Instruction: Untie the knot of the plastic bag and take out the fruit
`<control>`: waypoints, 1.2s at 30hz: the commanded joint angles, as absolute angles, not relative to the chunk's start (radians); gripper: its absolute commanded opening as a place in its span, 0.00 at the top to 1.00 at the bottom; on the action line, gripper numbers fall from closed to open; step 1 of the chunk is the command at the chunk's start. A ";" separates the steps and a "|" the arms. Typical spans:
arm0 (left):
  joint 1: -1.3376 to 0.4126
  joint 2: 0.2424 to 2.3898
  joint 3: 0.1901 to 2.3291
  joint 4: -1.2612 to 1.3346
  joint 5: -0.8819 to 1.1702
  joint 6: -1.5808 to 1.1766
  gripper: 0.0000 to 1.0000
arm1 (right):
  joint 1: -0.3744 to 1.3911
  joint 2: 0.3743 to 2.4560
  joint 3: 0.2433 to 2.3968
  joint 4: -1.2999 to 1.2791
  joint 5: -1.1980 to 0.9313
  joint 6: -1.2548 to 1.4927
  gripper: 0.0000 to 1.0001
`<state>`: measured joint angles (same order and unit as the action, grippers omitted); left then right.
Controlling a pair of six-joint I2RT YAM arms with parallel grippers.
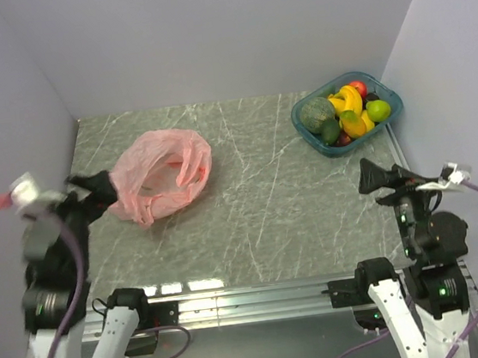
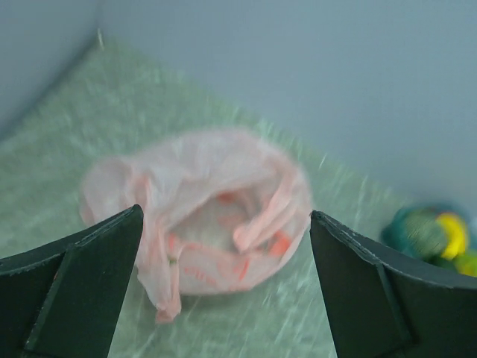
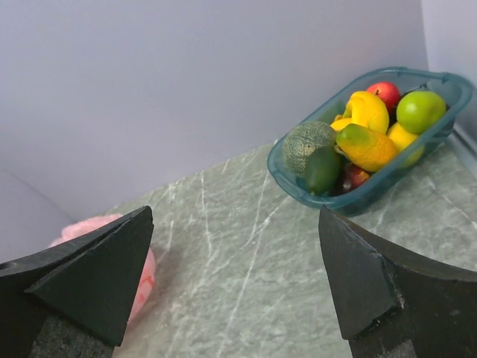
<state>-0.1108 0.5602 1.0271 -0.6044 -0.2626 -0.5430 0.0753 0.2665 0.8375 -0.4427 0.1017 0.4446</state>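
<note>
The pink plastic bag (image 1: 161, 175) lies flat and slack on the left of the table, its mouth open. Its handle loops (image 2: 261, 220) lie loose across the opening, and no knot shows. The fruit (image 1: 348, 110) is piled in a teal tray (image 1: 349, 147) at the back right: bananas, a yellow oval, a lime-green round one and a dark green one. My left gripper (image 1: 93, 185) hovers open at the bag's left edge, the bag (image 2: 201, 216) blurred between its fingers. My right gripper (image 1: 370, 177) is open in front of the tray, holding nothing.
The tray (image 3: 387, 183) also holds a dull-green melon (image 3: 307, 143) and a red apple (image 3: 384, 93). Grey walls close in the table at the left, back and right. Between the bag (image 3: 80, 227) and the tray lies marbled green tabletop (image 1: 266, 193).
</note>
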 commanded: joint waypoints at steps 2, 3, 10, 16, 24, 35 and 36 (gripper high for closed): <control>-0.135 0.356 1.114 -0.762 -0.472 -0.483 0.01 | 0.083 0.135 0.770 -0.535 0.110 0.379 0.02; -0.143 0.336 1.114 -0.802 -0.504 -0.486 0.01 | 0.089 0.117 0.749 -0.552 0.127 0.382 0.02; -0.236 0.057 0.942 -0.714 -0.597 -0.437 0.01 | 0.101 -0.032 0.692 -0.537 0.182 0.336 0.01; -0.235 -0.136 0.816 -0.591 -0.540 -0.422 0.01 | 0.101 -0.093 0.660 -0.532 0.224 0.345 0.00; -0.235 -0.137 0.742 -0.519 -0.555 -0.449 0.01 | 0.101 -0.087 0.660 -0.546 0.238 0.353 0.00; -0.235 -0.129 0.700 -0.453 -0.526 -0.417 0.01 | 0.101 -0.080 0.653 -0.543 0.227 0.357 0.00; -0.235 -0.127 0.699 -0.449 -0.525 -0.414 0.01 | 0.101 -0.078 0.655 -0.542 0.226 0.359 0.00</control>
<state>-0.2344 0.0063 0.7052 -0.5125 -0.5453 -0.4454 0.0940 0.0086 0.6601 -0.5549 0.2207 0.3618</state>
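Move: Ahead of the left hand by about 20 cm, some 5 cm to its right and 30 cm below, the emptied plastic bag lies open on the table. The fruit basket's middle is roughly 35 cm ahead of the right hand, 11 cm to its right and 31 cm below; in it the melon sits about 10 cm left of that middle and the green fruit 7 cm right of it. From the right hand the bag lies some 54 cm left and 25 cm ahead. Pulling back empty and wide open from over the near side of the bag, the left hand swings back about 11 cm and a little left, first rising, then sinking below its starting height, before easing some 4 cm forward again; its fingers tip up about 15 degrees and turn slightly counter-clockwise. The right hand, also open and empty, settles about 6 cm down, slightly back and right, then holds still. ##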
